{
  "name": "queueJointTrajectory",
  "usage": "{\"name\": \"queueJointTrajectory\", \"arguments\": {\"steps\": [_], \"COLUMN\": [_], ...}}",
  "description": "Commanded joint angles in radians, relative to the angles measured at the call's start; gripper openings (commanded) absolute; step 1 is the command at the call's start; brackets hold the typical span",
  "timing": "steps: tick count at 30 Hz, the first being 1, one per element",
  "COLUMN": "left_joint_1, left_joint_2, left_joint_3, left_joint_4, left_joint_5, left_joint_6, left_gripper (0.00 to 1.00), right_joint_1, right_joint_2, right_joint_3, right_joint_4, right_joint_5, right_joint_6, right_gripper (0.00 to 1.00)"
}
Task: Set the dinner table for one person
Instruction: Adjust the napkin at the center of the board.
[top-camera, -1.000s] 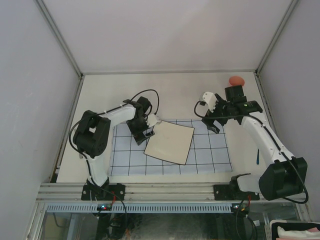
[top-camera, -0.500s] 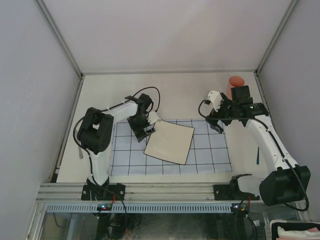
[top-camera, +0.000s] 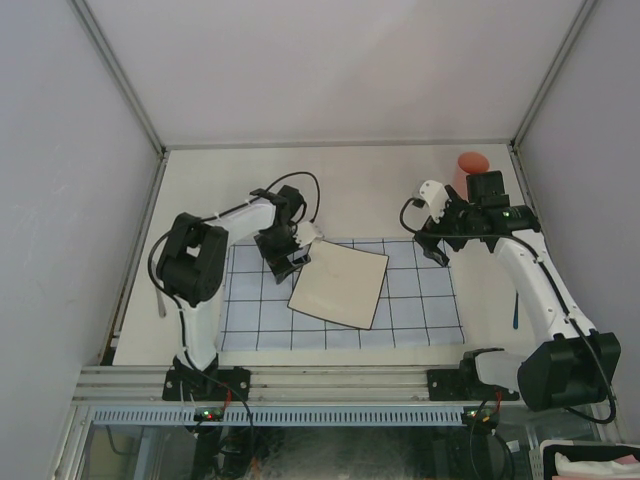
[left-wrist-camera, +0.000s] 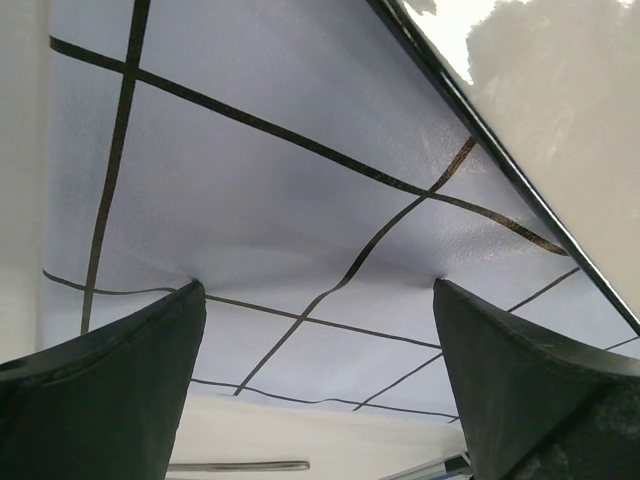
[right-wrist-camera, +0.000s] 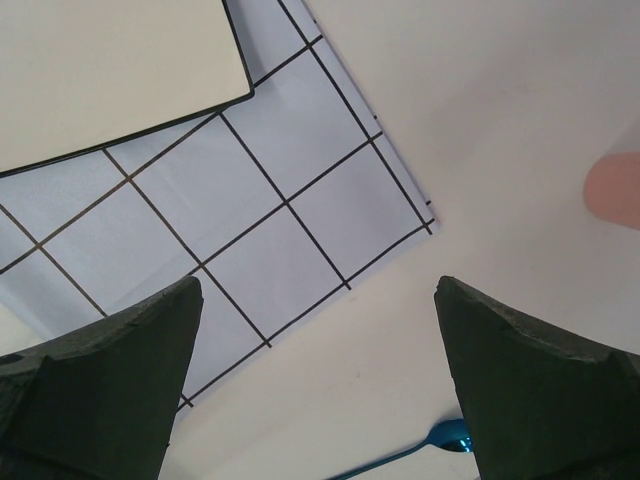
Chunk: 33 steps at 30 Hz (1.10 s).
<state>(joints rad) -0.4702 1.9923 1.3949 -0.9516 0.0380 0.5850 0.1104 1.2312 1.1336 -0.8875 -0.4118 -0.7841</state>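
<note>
The dinner table (top-camera: 350, 190) is an off-white surface. A light-blue grid cloth (top-camera: 420, 310) lies on its near half, with a square cream plate (top-camera: 340, 285) with a dark rim on it. My left gripper (top-camera: 285, 256) is open and empty. In the left wrist view (left-wrist-camera: 318, 288) its fingertips (left-wrist-camera: 190, 300) rest on the cloth (left-wrist-camera: 270, 200) just left of the plate (left-wrist-camera: 560, 120). My right gripper (top-camera: 432, 246) is open and empty, above the cloth's far right corner. It also shows in the right wrist view (right-wrist-camera: 318, 288), over the cloth's edge and the bare table.
A pink cup (top-camera: 471, 163) stands at the far right of the table, behind the right wrist, and also shows in the right wrist view (right-wrist-camera: 615, 190). A blue spoon (top-camera: 514, 312) lies right of the cloth. A grey utensil (top-camera: 160, 300) lies by the left rail.
My right gripper has moved a little to the right and away from me, nearer the pink cup. My left gripper has shifted slightly towards the far side, staying on the cloth beside the plate.
</note>
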Motion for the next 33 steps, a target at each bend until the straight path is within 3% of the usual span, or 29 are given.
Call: {"name": "queueJointTrajectory", "arguments": {"steps": [1, 15, 26, 33], "left_joint_1": [0.014, -0.007, -0.049, -0.056], "left_joint_2": [-0.069, -0.425, -0.297, -0.185], "left_joint_3": [-0.047, -0.425, -0.439, -0.357], "left_joint_4": [0.125, 0.265, 0.294, 0.281], "left_joint_5": [0.084, 0.086, 0.093, 0.094], "left_joint_6": [0.015, -0.020, -0.026, -0.033], "left_gripper": [1.00, 1.00, 1.00, 1.00], "right_joint_1": [-0.009, -0.008, -0.010, -0.012], "right_joint_2": [-0.022, -0.021, -0.036, -0.039], "right_joint_3": [0.005, -0.024, -0.043, -0.043], "right_joint_4": [0.013, 0.037, 0.042, 0.042], "right_joint_5": [-0.028, -0.069, -0.069, -0.064], "right_joint_6": [0.018, 0.043, 0.041, 0.033], "right_gripper": [1.00, 1.00, 1.00, 1.00]}}
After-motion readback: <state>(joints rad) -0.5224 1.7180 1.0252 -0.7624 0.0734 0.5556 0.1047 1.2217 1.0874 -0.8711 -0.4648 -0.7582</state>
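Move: From the left hand, which hovers at cloth height over the napkin's left half, the napkin's middle lies about 14 cm to the right and 6 cm back. The square plate on it is centred some 14 cm right and 3 cm back; its near-left corner is roughly 4 cm right and 7 cm back. All of these lie about 1 cm below. From the right hand, the napkin's middle is about 19 cm left, 4 cm back and 17 cm down. With its fingers kept wide open and pointing nearly straight down, the left hand lifts just over 1 cm off the napkin and draws straight back about 6 cm over the cloth, alongside the plate's left edge, leaning by some 10 degrees on the way. Left of the plate's near-left corner it stops going back and sinks nearly 2 cm, straightening partly, to set its fingertips down on the napkin again. ##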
